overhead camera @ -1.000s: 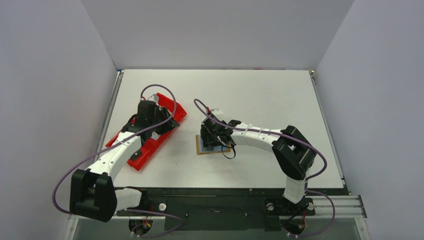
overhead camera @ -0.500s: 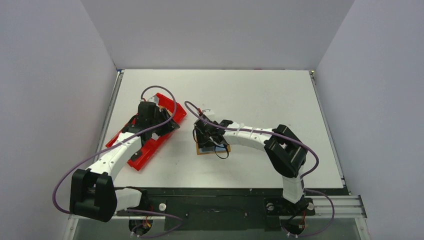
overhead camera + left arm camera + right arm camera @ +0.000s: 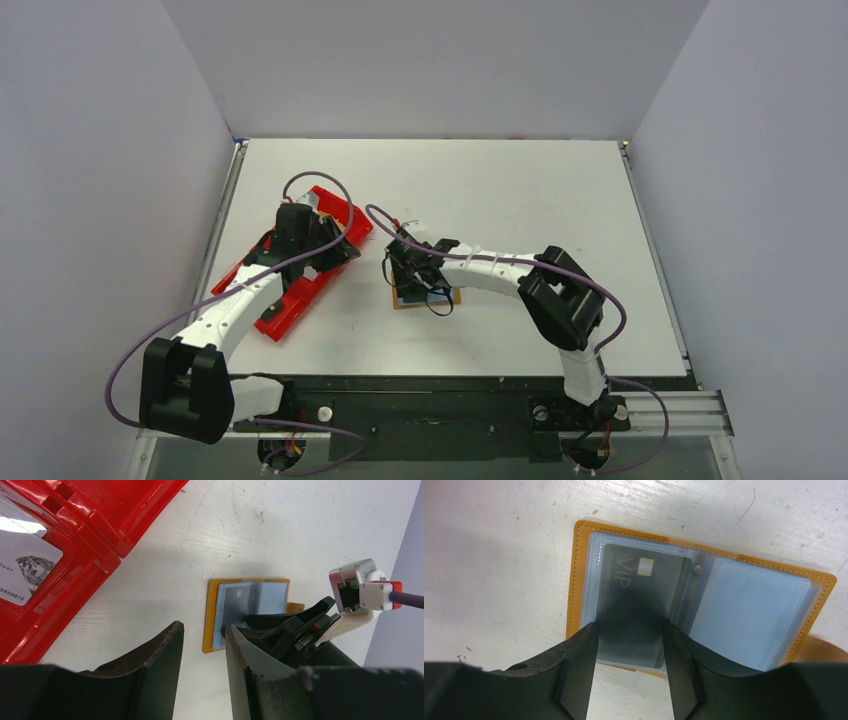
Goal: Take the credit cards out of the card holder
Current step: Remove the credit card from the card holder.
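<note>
The tan card holder [image 3: 574,585] lies open and flat on the white table, also seen in the top view [image 3: 447,297]. Its left clear sleeve holds a dark grey credit card [image 3: 634,595] marked "VIP". The right sleeve [image 3: 749,615] looks pale blue. My right gripper [image 3: 630,627] is open and hangs low over the near end of that card, one finger on each side of its lower part. My left gripper [image 3: 202,627] is open and holds nothing. It hovers between the red tray and the card holder [image 3: 212,615], level with the holder's left edge.
A long red tray [image 3: 285,305] lies at the left under my left arm. In it rests a white card [image 3: 22,565] with printed digits. Purple cables loop over both arms. Grey walls close in the table on three sides.
My right gripper has slid a little to the left over the card holder, and its jaws have narrowed. The left arm and the holder have not moved.
</note>
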Tool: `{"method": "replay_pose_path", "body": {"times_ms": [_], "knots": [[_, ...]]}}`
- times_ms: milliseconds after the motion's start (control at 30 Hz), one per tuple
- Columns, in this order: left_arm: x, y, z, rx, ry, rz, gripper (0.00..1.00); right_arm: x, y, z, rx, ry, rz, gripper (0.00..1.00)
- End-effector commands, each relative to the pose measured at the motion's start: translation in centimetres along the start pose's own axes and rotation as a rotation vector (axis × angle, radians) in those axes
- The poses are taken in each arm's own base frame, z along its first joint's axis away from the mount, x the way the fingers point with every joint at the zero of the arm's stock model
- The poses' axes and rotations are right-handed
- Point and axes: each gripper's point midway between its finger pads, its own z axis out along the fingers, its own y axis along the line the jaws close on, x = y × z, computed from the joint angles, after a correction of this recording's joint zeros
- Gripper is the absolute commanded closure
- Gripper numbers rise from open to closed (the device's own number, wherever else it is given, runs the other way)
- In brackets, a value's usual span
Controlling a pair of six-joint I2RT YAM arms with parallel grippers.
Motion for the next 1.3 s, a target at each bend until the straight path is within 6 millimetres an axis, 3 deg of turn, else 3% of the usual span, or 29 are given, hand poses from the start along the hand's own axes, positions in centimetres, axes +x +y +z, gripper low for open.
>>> {"method": "replay_pose_path", "body": {"times_ms": [0, 333, 400, 433, 600, 867, 1267], "knots": [[-0.6, -0.5, 0.0, 0.026, -0.016, 0.011, 0.66, 1.0, -0.6, 0.9, 0.039, 0.037, -0.029, 0.54], [-0.5, -0.5, 0.1, 0.025, -0.010, 0.012, 0.66, 3.1, -1.8, 2.4, 0.084, 0.110, -0.052, 0.63], [-0.4, -0.4, 0.1, 0.025, -0.004, 0.012, 0.66, 3.4, -2.1, 2.6, 0.091, 0.121, -0.051, 0.68], [-0.3, -0.4, 0.2, 0.025, -0.001, 0.013, 0.66, 3.5, -2.2, 2.6, 0.093, 0.123, -0.048, 0.77], [0.1, -0.5, 0.4, 0.029, 0.015, 0.014, 0.66, 3.8, -2.6, 2.8, 0.088, 0.138, -0.035, 0.99], [1.5, -1.2, 1.1, 0.057, 0.068, 0.014, 0.66, 2.9, -2.5, 2.5, -0.053, 0.137, 0.081, 1.00], [4.6, -3.2, 2.9, 0.113, 0.185, 0.026, 0.66, -0.2, -1.1, 0.3, -0.318, 0.060, 0.223, 1.00]]}}
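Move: The right fingertips straddle the VIP card in the card holder's left sleeve: the card's middle lies about 1 cm ahead, level sideways, 1 cm below. The empty sleeve is some 7 cm to the right and 2 cm ahead, 1 cm below. From the left hand, the VIP card is roughly 11 cm right, 4 cm back and 10 cm below; the red bin's middle is about 15 cm left, level fore and aft, 9 cm below. Close the right gripper from half open to shut, easing about 1 cm forward, so it pinches the clear film over the VIP card; keep the fingertips almost in place and lean the wrist over to the right by some 20 degrees to peel the film up. Meanwhile bring the left gripper, still partly open, about 5 cm right and down and a little back, towards the card. ##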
